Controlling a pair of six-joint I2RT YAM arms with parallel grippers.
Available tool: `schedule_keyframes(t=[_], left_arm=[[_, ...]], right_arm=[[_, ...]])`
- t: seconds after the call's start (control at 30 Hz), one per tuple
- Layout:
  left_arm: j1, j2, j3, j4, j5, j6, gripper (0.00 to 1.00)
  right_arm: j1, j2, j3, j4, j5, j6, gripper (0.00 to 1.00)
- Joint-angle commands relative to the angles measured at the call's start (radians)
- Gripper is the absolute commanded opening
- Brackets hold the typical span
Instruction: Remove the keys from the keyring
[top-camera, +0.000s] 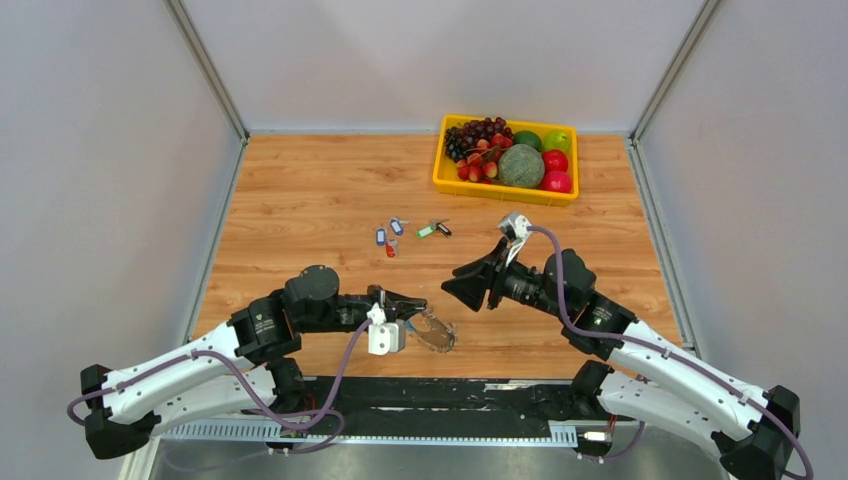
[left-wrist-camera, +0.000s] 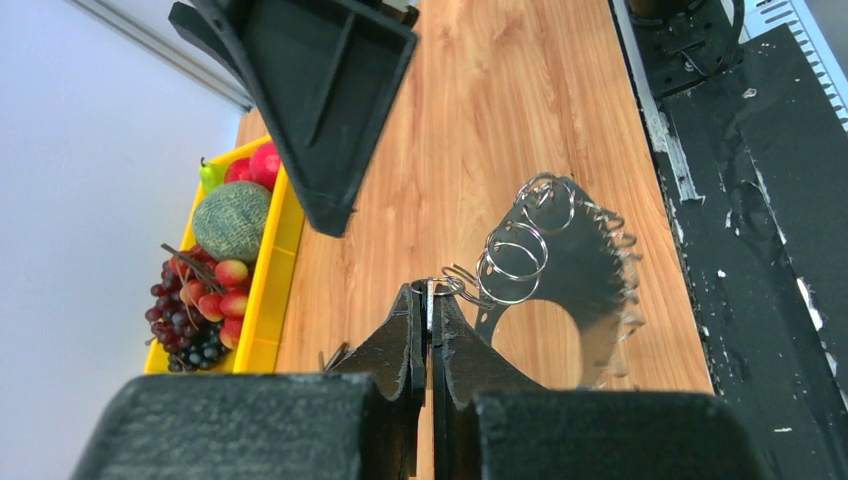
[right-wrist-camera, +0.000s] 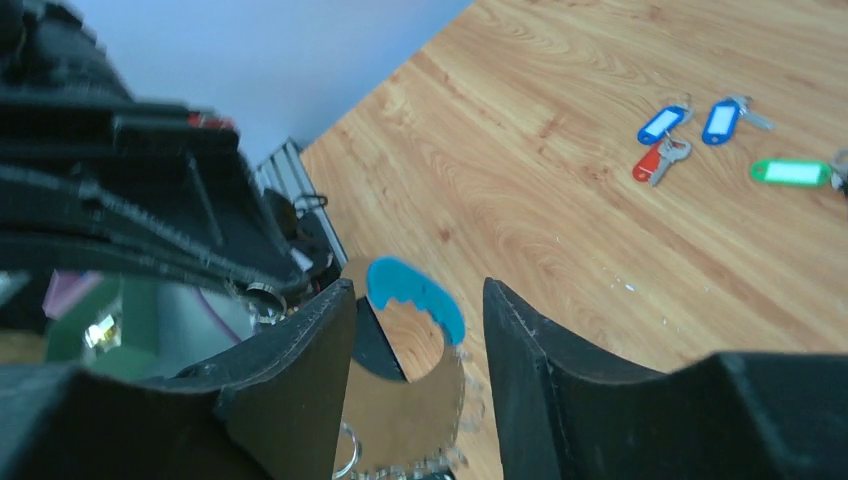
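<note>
The keyring is a flat grey hoop with a jagged edge, just in front of my left gripper. In the left wrist view that gripper is shut on a small silver split ring linked to the hoop, which carries more split rings. My right gripper is open and empty, just above and right of the hoop. In the right wrist view the hoop's blue section lies beyond the gap between its fingers. Several loose keys lie on the table: blue, blue, red, green.
A yellow tray of fruit stands at the back right of the wooden table; it also shows in the left wrist view. A black mat runs along the near edge by the arm bases. Grey walls close in both sides.
</note>
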Motion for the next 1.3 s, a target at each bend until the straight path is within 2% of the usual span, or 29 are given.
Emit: schedule_keyframes(t=[0.0, 0.23, 0.5, 0.8, 0.93, 1.07, 1.2, 1.27], left_arm=[[-0.003, -0.012, 0.01, 0.038, 0.041, 0.007, 0.0], [-0.003, -0.012, 0.01, 0.038, 0.052, 0.009, 0.0], [-0.003, -0.01, 0.011, 0.036, 0.077, 0.009, 0.0], [-0.003, -0.011, 0.014, 0.034, 0.102, 0.01, 0.0], [-0.003, -0.016, 0.015, 0.033, 0.105, 0.01, 0.0], [-0.003, -0.014, 0.014, 0.033, 0.108, 0.011, 0.0], [-0.003, -0.013, 0.014, 0.032, 0.112, 0.011, 0.0], [-0.003, -0.013, 0.014, 0.032, 0.111, 0.011, 0.0]], right_arm=[[0.01, -0.024, 0.009, 0.064, -0.219, -0.311, 0.52], [0.055, -0.049, -0.036, 0.116, -0.314, -0.478, 0.48], [0.161, -0.025, -0.056, 0.138, -0.271, -0.65, 0.47], [0.195, 0.039, -0.028, 0.156, -0.251, -0.678, 0.35], [0.199, 0.047, -0.026, 0.157, -0.25, -0.681, 0.34], [0.204, 0.051, -0.02, 0.168, -0.256, -0.677, 0.26], [0.205, 0.054, -0.014, 0.176, -0.257, -0.669, 0.27], [0.206, 0.053, -0.015, 0.176, -0.264, -0.669, 0.24]])
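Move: The small wire rings of the keyring, which the left fingers already pinch, lie some 6 cm back from the right hand, 4 cm to its left and about level with it; they sit right at the left hand's tips, about 1 cm back and 1 cm right of its hand point. The keyring's grey plate dangles below them, roughly 9 cm back, 3 cm left and 6 cm below the right hand. The right hand sweeps back about 7 cm and left some 4 cm towards the rings at the left fingertips, swinging its fingers some 30 degrees counter-clockwise to point more squarely at the left hand and rolling over as well, while it dips slightly and then comes partly back up. From about half open its fingers narrow to roughly a quarter, ending astride the rings without shutting, and the left hand keeps its pinch and drifts back barely 1 cm. ##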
